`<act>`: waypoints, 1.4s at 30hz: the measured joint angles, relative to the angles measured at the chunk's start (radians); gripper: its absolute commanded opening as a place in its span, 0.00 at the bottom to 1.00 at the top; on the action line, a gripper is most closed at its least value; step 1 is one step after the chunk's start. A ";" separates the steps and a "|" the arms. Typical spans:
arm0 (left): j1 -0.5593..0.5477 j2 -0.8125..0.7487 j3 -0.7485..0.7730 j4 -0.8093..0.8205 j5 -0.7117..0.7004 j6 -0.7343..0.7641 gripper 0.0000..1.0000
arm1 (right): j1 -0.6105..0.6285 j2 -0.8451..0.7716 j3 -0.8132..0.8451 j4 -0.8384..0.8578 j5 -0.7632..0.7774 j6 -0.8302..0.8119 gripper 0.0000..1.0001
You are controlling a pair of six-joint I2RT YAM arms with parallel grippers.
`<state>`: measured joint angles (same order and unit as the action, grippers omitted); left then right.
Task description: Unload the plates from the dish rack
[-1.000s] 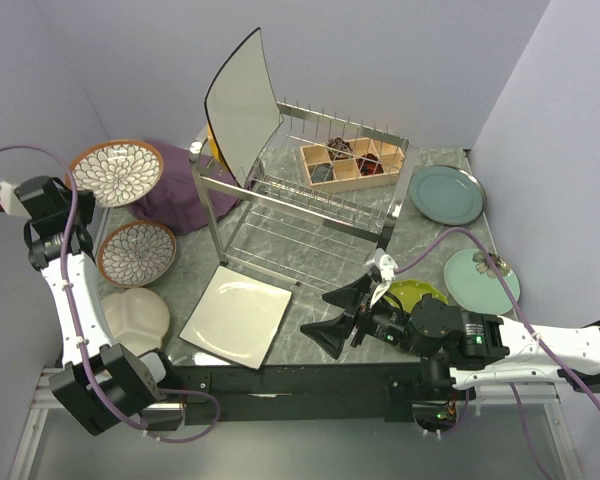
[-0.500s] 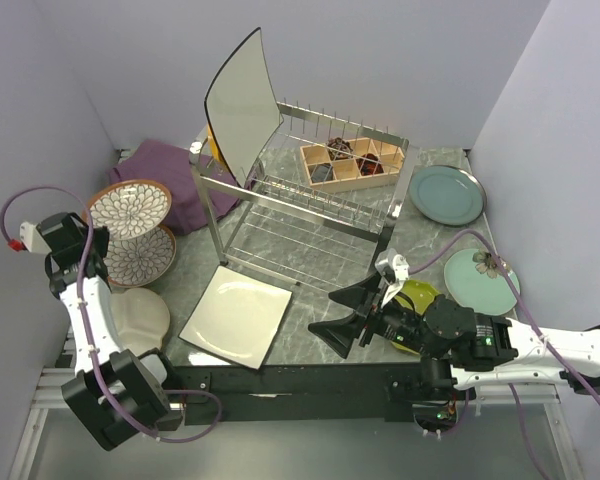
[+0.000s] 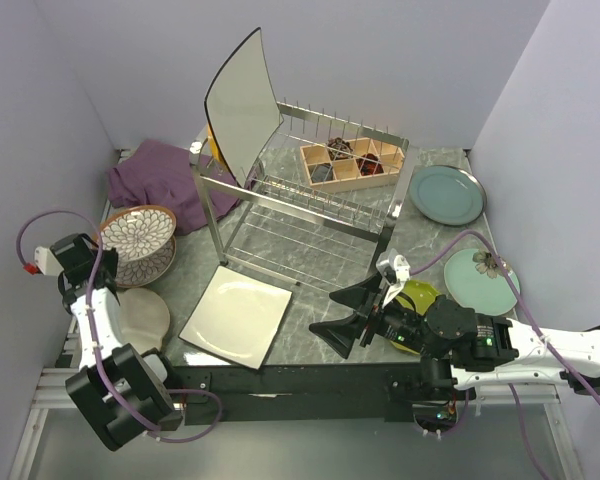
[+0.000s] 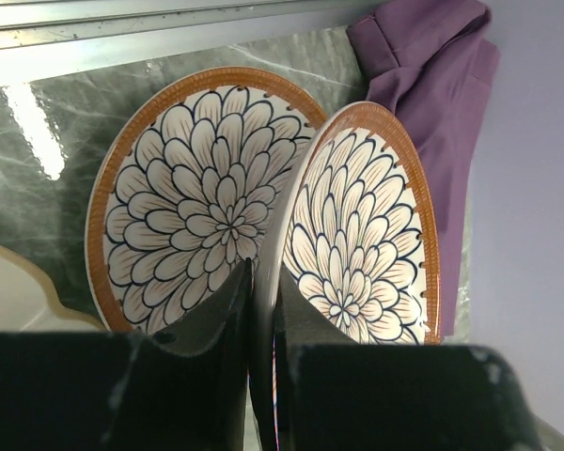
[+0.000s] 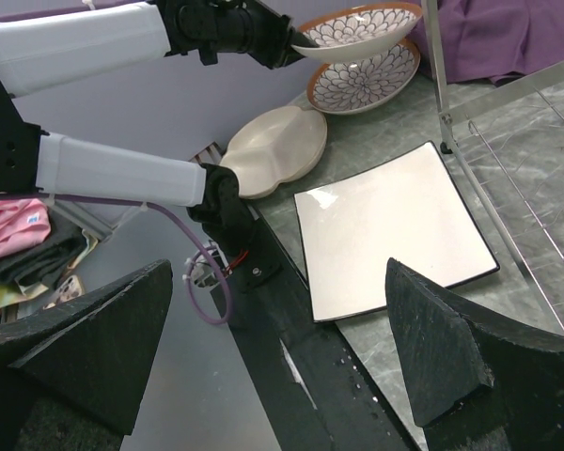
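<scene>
My left gripper is shut on the rim of a brown-rimmed patterned plate, held tilted just above a matching plate lying on the table. From above, the held plate hangs over the lower one at the left. The dish rack holds one large cream square plate upright at its back left. My right gripper stands wide open near the front, holding nothing. A square plate, a cream plate, a teal-grey plate, a mint plate and a yellow-green plate lie on the table.
A purple cloth is bunched at the back left, beside the patterned plates. A wooden compartment box sits behind the rack. Walls close in on the left, back and right. The black base rail runs along the near edge.
My left arm has carried the patterned plate toward the near side and down, over the other patterned plate. The right gripper has barely shifted.
</scene>
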<state>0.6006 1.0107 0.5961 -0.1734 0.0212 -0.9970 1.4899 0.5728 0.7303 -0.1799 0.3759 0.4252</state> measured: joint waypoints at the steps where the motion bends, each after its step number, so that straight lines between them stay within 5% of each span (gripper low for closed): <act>1: 0.000 0.000 -0.004 0.004 -0.002 0.005 0.01 | 0.000 0.000 0.000 0.000 0.000 0.000 1.00; 27: 0.008 0.082 -0.097 0.106 -0.074 0.015 0.03 | 0.000 -0.036 -0.024 0.002 0.002 -0.001 1.00; 42: 0.013 0.132 -0.057 0.117 -0.066 0.006 0.59 | 0.000 -0.060 -0.024 0.002 0.003 -0.005 1.00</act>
<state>0.6140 1.1431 0.5392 -0.0566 -0.0452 -0.9909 1.4899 0.5125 0.7063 -0.1783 0.3790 0.4206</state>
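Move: The patterned bowl in the left fingers is bound for its twin on the counter, whose middle lies about 8 cm ahead, 3 cm right and 10 cm below. The lobed off-white plate is some 9 cm back and 4 cm right, the purple cloth roughly 28 cm ahead and 12 cm right. From the idle right hand, the lower bowl lies about 30 cm ahead, 56 cm left and 28 cm down. Left hand lowers the held bowl about 6 cm onto its twin, then opens halfway while rising 2 cm. ##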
